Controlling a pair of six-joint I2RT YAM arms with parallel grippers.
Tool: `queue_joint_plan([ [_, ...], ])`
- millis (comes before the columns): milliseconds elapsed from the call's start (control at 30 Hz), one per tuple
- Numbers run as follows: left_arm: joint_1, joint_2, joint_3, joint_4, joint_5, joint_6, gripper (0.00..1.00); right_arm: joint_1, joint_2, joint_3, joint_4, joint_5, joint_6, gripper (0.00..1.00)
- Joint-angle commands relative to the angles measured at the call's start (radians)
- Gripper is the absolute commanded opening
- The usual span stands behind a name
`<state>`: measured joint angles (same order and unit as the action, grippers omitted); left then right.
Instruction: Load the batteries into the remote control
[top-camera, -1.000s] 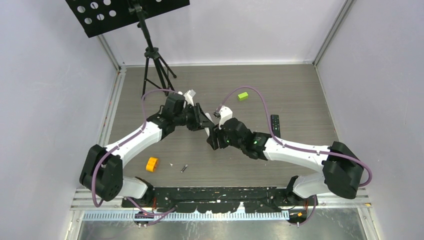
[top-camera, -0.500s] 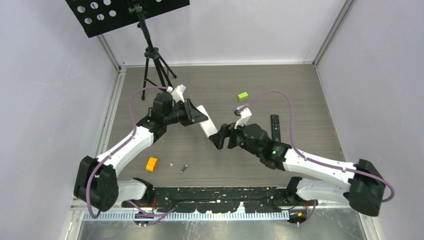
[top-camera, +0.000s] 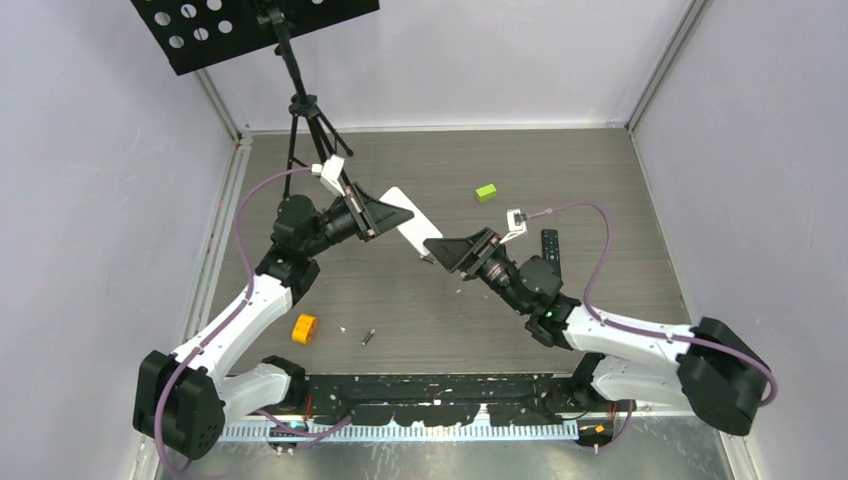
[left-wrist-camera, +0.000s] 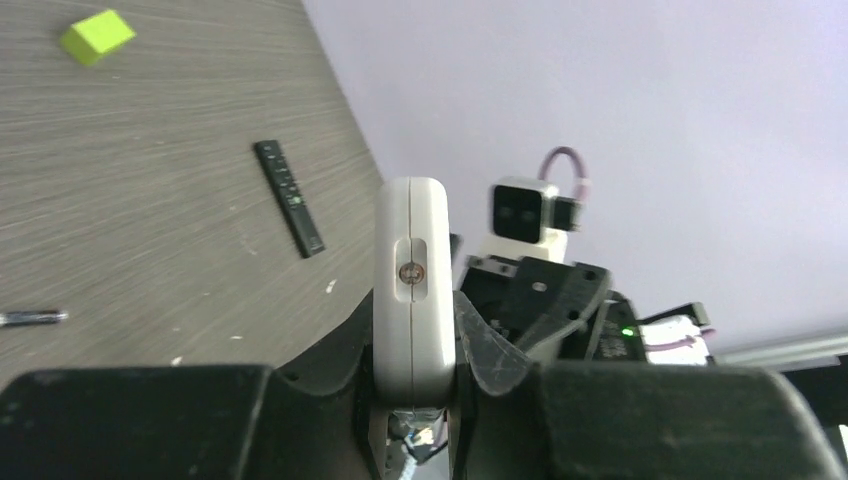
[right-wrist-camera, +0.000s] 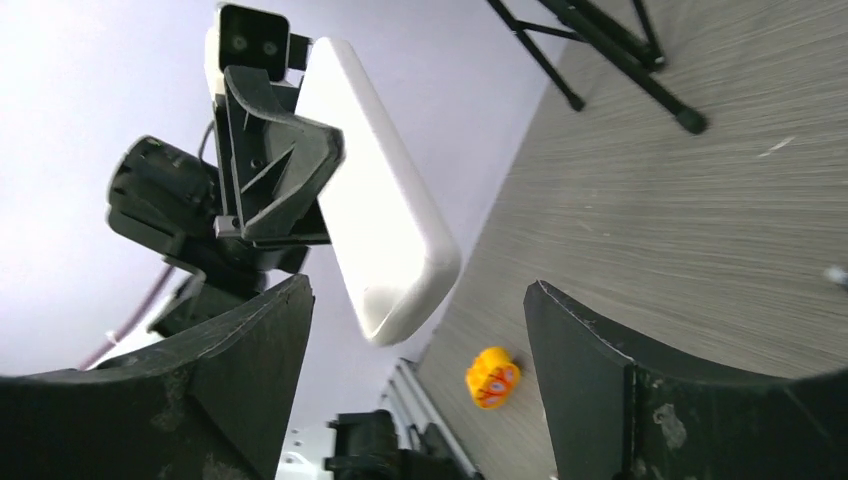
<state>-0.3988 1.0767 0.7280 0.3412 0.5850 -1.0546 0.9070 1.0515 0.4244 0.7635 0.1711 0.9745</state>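
My left gripper (top-camera: 395, 213) is shut on one end of a white remote control (top-camera: 415, 232), holding it above the table. In the left wrist view the remote (left-wrist-camera: 412, 280) stands edge-on between the fingers (left-wrist-camera: 485, 345). My right gripper (top-camera: 447, 252) hangs open just right of the remote's free end and does not touch it. From the right wrist, the remote (right-wrist-camera: 385, 220) shows beyond the empty open gripper (right-wrist-camera: 418, 290). One dark slim battery (top-camera: 368, 337) lies on the table near the front; the same or another battery (left-wrist-camera: 30, 318) shows in the left wrist view.
A black remote (top-camera: 551, 250) lies on the table to the right, and a lime-green block (top-camera: 486, 192) sits further back. An orange block (top-camera: 304, 327) rests front left. A tripod stand (top-camera: 310, 130) with a perforated black plate stands back left. Walls enclose the table.
The two grippers met at the white remote a second ago. The right gripper has opened, let go and risen. The left arm has lifted the remote back and left.
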Motion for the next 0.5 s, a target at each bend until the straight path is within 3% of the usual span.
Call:
queue_joint_plan([
  [0,0.0,0.012,-0.025,0.231,0.066,-0.162,0.0,-0.034,0.105,0.034,0.293,-0.096,0.157,0.8],
  [100,0.0,0.033,-0.034,0.29,0.085,-0.212,0.0,-0.047,0.145,0.061,0.314,-0.136,0.19,0.72],
  [233,0.0,0.035,-0.032,0.302,0.1,-0.231,0.0,-0.063,0.157,0.057,0.32,-0.153,0.209,0.44],
  [467,0.005,0.021,-0.019,0.293,0.093,-0.228,0.0,-0.095,0.163,0.03,0.313,-0.196,0.18,0.18],
])
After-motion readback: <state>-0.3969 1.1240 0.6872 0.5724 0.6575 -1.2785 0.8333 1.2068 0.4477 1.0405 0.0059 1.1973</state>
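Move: My left hand already holds the white remote upright on edge, its middle about 2 cm back from and 1 cm to the right of those fingers. From my open right hand the remote's middle lies some 4 cm ahead, 4 cm left and 2 cm higher, the near end closer still. Far below that hand, by about 25 cm, one loose battery lies around 8 cm ahead, the other roughly 12 cm back and 15 cm left. I bring my right hand about 1.5 cm left onto the near end of the white remote, then up about 3 cm, rolling its left side up some 15 degrees and turning slightly counter-clockwise, while my fingers close from wide open and pinch that end by its two faces. My left hand keeps its grip, rising about 2 cm and rolling some 10 degrees the opposite way. ##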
